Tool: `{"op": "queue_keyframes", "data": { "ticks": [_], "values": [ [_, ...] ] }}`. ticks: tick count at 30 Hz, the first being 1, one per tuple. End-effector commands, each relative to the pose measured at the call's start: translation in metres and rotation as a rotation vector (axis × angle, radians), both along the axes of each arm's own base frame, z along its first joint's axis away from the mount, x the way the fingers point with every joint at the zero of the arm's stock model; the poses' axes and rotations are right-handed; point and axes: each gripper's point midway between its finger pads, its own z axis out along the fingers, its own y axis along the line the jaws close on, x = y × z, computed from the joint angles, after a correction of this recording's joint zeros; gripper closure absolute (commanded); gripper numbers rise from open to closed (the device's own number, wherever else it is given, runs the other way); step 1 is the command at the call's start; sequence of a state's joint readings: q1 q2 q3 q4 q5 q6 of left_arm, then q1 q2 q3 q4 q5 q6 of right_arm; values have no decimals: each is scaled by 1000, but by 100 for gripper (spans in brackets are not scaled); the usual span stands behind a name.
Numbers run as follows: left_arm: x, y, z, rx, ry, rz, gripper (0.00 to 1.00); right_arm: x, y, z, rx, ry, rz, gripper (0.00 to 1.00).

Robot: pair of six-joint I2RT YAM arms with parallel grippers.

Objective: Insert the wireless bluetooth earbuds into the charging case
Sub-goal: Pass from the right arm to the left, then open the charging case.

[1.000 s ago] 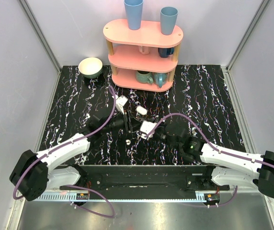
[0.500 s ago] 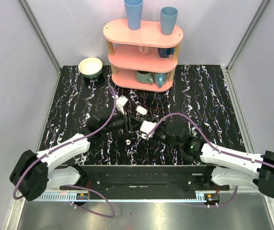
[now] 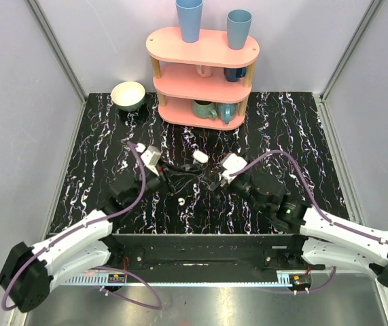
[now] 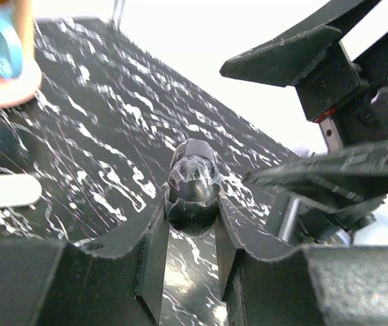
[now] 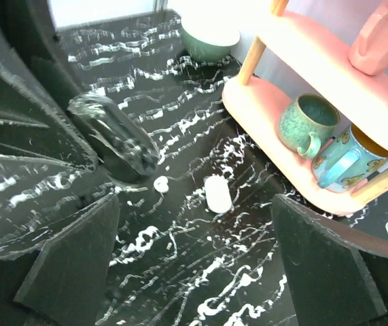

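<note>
The charging case (image 3: 200,157) is a small white oval lying shut on the black marbled table, in front of the shelf. It also shows in the right wrist view (image 5: 217,193) and at the left edge of the left wrist view (image 4: 7,190). One tiny white earbud (image 3: 181,200) lies on the table nearer the arms. In the right wrist view an earbud (image 5: 160,183) rests just left of the case, beside the left gripper's taped tip. My left gripper (image 3: 180,171) (image 4: 192,197) is slightly open, with the table visible between its tips. My right gripper (image 3: 215,178) (image 5: 197,272) stands wide open and empty, short of the case.
A pink three-tier shelf (image 3: 202,75) at the back holds blue cups on top and mugs (image 5: 306,122) lower down. A pale green bowl (image 3: 128,95) sits at the back left. Grey walls close in both sides of the table.
Both arms have drawn apart: the left wrist moved left and toward the table's front, the right wrist moved right and back. The right jaws opened wide. The case and the near earbud stayed put.
</note>
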State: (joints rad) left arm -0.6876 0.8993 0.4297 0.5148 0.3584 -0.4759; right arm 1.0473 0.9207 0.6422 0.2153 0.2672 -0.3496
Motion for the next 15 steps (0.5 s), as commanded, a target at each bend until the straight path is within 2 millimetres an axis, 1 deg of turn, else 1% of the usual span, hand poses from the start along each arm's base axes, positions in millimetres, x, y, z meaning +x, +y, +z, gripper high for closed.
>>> {"op": "queue_keyframes", "data": {
  "ticks": [1,2,3,4,5,6,7,8,9,10,11,12,13,14,15],
  "values": [
    [3,27,52,-105,-339,134,100,-15,-10,61,282,107,-15,0],
    [1,32,61,-120,-401,149,100,-18,-9,65,327,146,-12,0],
    [-2,36,66,-129,-430,162,100,-19,-11,71,355,162,-16,0],
    [-2,39,65,-124,-449,171,100,-20,-12,80,370,176,-16,0],
    [-4,41,70,-129,-494,177,100,-23,-8,83,413,231,-9,0],
    [-9,44,78,-149,-535,179,100,-28,-5,83,410,266,13,0],
    [-12,46,72,-150,-557,180,100,-32,-2,94,454,296,32,0],
    [-18,53,86,-205,-619,197,100,-34,2,95,459,316,47,0],
    [-21,57,81,-214,-637,208,100,-39,8,98,464,335,87,0],
    [-27,64,93,-263,-691,227,100,-43,11,103,485,355,109,0],
    [-29,66,96,-275,-713,234,100,-45,17,102,481,372,129,0],
    [-36,63,92,-264,-751,198,100,-49,21,104,482,388,160,0],
    [-41,65,98,-274,-809,201,100,-52,24,108,497,402,177,0],
    [-41,67,98,-278,-820,208,100,-52,30,105,488,422,187,0],
    [-41,68,95,-281,-818,215,100,-57,35,104,482,439,219,0]
  ]
}}
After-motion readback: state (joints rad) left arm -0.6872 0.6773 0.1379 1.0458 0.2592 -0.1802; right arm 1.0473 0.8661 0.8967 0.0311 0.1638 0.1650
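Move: Between the left fingertips the dark glossy case is already gripped, its middle about 1 cm forward and 1 cm right of that hand. From the open right hand, the dark case lies some 6 cm left, level fore and aft, and 2 cm lower. The white oblong lies about 19 cm ahead of the right hand and 5 cm left, one earbud 13 ahead and 12 left, the other level fore and aft and 12 left, all roughly 18 cm below. Backing off after the hand-over, the right hand climbs about 10 cm and draws back a few, fingers still wide open, rolling some 30 degrees clockwise as seen from behind the hand. Still pinching the dark case, the left hand carries it left and up, roughly 5 cm each way, easing back slightly while its wrist rolls and its fingertips tilt upward. ##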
